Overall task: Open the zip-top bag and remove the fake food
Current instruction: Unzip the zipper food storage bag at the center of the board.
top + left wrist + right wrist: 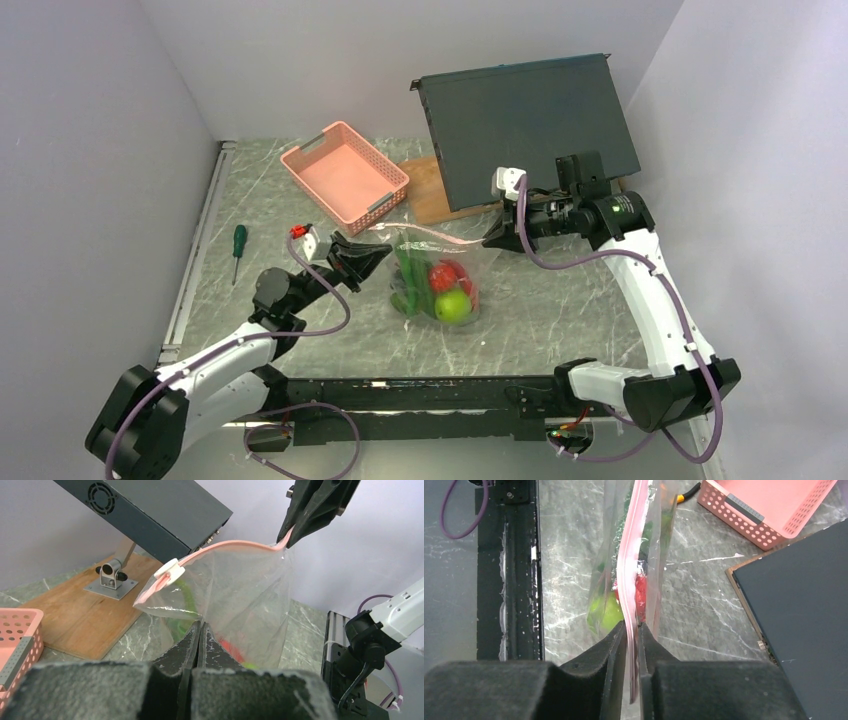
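The zip-top bag (440, 262) hangs stretched between my two grippers above the table, clear film with a pink zip strip (225, 545) and a white slider (169, 570). Inside it lies the fake food: a green apple (453, 305), a red piece (445, 275) and a long green pepper (410, 275). My left gripper (385, 254) (200, 625) is shut, its tips pinching the bag's film at the left side. My right gripper (490, 240) (632, 627) holds the end of the zip strip (631, 560) between nearly closed fingers, with a thin gap beside the strip.
A pink basket (345, 175) stands at the back left. A dark metal box (530, 120) leans on a wooden board (430, 190) behind the bag. A green-handled screwdriver (238, 250) lies at the left. A black rail (420, 395) runs along the near edge.
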`<state>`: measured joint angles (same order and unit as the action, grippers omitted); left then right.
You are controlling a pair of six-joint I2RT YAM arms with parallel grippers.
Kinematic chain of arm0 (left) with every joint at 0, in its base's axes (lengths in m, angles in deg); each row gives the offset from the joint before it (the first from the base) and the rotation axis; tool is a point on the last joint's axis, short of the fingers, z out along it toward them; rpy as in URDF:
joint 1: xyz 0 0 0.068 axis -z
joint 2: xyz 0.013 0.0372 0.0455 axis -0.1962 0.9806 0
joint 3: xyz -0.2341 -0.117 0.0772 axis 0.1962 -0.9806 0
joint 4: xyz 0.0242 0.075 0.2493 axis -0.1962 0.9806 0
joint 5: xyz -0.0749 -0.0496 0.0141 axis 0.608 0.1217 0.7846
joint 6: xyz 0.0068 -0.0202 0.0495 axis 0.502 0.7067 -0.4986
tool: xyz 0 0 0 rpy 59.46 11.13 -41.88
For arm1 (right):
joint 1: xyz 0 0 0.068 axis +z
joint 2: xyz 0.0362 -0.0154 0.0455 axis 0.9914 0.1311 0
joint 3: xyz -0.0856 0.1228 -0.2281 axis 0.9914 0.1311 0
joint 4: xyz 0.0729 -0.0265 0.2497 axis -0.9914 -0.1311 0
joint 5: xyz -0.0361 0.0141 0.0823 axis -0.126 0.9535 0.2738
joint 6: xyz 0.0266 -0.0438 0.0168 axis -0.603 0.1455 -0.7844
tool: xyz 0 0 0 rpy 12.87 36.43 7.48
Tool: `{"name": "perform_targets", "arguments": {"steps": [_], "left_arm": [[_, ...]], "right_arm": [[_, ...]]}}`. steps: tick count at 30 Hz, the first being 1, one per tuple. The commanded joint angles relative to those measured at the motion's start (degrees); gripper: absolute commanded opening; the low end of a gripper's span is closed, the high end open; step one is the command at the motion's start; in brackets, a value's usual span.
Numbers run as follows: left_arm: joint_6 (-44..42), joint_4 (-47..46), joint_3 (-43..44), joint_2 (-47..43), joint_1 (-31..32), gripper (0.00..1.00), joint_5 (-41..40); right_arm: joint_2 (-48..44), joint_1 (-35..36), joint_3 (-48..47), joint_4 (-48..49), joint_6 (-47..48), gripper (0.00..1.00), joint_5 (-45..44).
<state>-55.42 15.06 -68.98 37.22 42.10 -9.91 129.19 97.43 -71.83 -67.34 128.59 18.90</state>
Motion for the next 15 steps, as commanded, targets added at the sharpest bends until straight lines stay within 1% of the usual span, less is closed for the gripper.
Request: {"name": "perform_targets", "arguments": {"steps": [1,3,5,7,10,15], "left_arm": [[-3.60,2.89,3.03,-0.78,2.30,0.00,-2.34],[-5.28,5.23,3.82,-1.21,4.07,0.00,-3.99],[-6.93,7.41,4.75,-1.47,5.87,0.00,-5.44],[-8.00,8.84,5.48,-1.41,7.53,0.00,-6.63],[-8.86,9.58,6.13,-1.11,9.63,0.00,-8.28],[-10.56,12.31,8.75,-0.53,12.95,0.00,-10.48]], "right_arm": [[0.73,0.26,-2.03,-0.88,0.68,0.23,-0.58],[1.28,0.72,-4.02,-2.57,0.87,0.42,-0.44],[1.70,1.38,-6.07,-4.16,1.05,0.59,0.28],[1.83,2.23,-7.93,-5.25,0.74,0.69,1.25],[2.51,3.88,-10.47,-6.01,0.01,0.77,1.68],[6.31,8.89,-15.37,-5.89,-2.40,0.80,-0.86]]}}
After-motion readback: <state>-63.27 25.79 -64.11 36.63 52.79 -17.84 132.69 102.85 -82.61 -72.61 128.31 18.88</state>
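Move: The bag hangs by its pink zip between the hands. For the left hand, already pinching the film, the zip's right end lies about 19 cm right, 1 cm ahead and 3 cm higher; the white slider is 4 cm ahead, 2 cm left, 3 cm up. The green apple lies 12 cm right, 4 cm back and roughly 18 cm below. From the right hand, the slider is some 21 cm left, 3 cm ahead and about level. The zip's right end comes free as the right fingers spread wide; that hand then rises about 4 cm and moves roughly 2 cm left towards the slider. The bag's film stays pinched in the shut left fingers, which carry it some 3 cm right and slightly back, with only a small roll. ##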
